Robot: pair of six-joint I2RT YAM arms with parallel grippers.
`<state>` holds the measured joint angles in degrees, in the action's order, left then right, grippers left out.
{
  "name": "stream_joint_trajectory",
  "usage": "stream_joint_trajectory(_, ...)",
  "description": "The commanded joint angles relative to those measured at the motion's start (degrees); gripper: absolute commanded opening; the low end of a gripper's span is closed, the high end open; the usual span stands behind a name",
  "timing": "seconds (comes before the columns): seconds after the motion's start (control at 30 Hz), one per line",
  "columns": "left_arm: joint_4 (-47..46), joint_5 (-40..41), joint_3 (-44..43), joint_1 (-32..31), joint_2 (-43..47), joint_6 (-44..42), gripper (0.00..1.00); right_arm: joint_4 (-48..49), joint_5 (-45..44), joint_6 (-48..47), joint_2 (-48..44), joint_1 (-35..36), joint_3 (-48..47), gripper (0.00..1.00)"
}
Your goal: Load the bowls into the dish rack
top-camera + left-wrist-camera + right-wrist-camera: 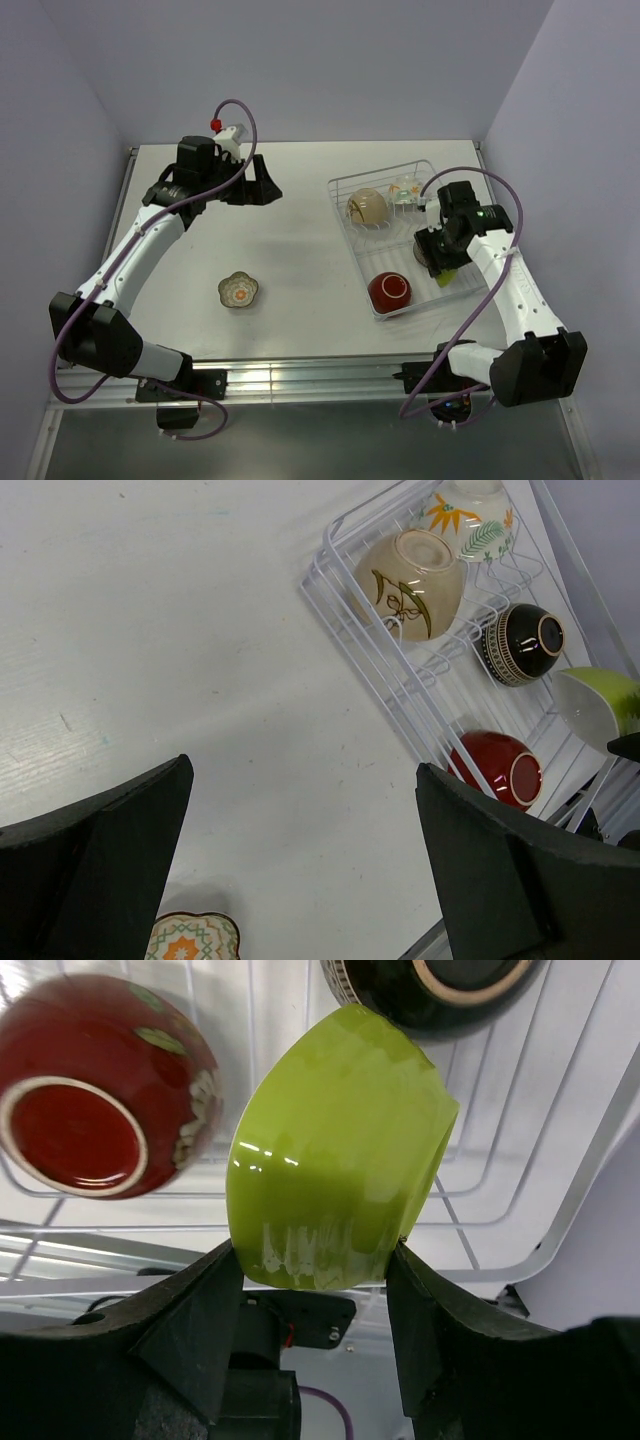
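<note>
The white wire dish rack (352,250) stands at the right. In it lie a cream bowl (367,206) turned upside down, a white bowl with orange flowers (404,189), a red bowl (390,290) and a dark brown bowl (520,645). My right gripper (440,265) is shut on the yellow-green bowl (335,1150), held tilted over the rack's near right part, between the red bowl (100,1085) and the dark brown bowl (430,990). The flower-shaped patterned bowl (238,290) sits alone on the table. My left gripper (268,188) hangs open and holds nothing, high over the back of the table.
Lilac walls close the table on three sides. A metal rail (300,375) runs along the near edge between the arm bases. Bare white tabletop (300,250) lies between the patterned bowl and the rack.
</note>
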<state>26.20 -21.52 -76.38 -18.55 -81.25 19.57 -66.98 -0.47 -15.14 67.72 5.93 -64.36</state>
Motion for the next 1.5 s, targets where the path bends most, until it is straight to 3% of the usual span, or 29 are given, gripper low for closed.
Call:
stream_joint_trajectory(0.0, 0.08, -0.02, -0.88, 0.61, 0.22, -0.41, 1.00, -0.61, -4.27, -0.95, 0.30, -0.40, 1.07, 0.00)
stream_joint_trajectory(1.3, -0.18, -2.30, 0.18, 3.34, -0.92, 0.55, 0.99, 9.76, -17.46, 1.51, 7.16, 4.17, 13.11, 0.00)
stream_joint_trajectory(1.47, -0.18, -2.21, 0.35, 3.60, -0.84, 0.38, 0.99, 10.03, -16.93, 2.92, 8.39, 5.31, 13.47, 0.17)
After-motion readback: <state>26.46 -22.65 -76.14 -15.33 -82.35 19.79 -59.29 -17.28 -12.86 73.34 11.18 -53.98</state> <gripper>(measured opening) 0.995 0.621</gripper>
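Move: The green bowl is already in the right hand; the free spot for it, at the rack's near right end, lies about 3 cm to the right, 2 cm back and 7 cm below. The black bowl sits some 5 cm ahead and 1 cm to the left, the red bowl 11 cm left and 4 cm back, both roughly 8 cm lower. From the left hand that spot is about 41 cm right, 18 cm back and 18 cm down. Down by about 5.5 cm and some 3 cm to the right, the right hand lowers the green bowl past the black bowl into the near right end of the rack. The rightward part comes first, then almost straight sinking that slows, while the wrist tips about 15 degrees so the fingertips swing out to the right; the fingers keep their grip on the bowl. ##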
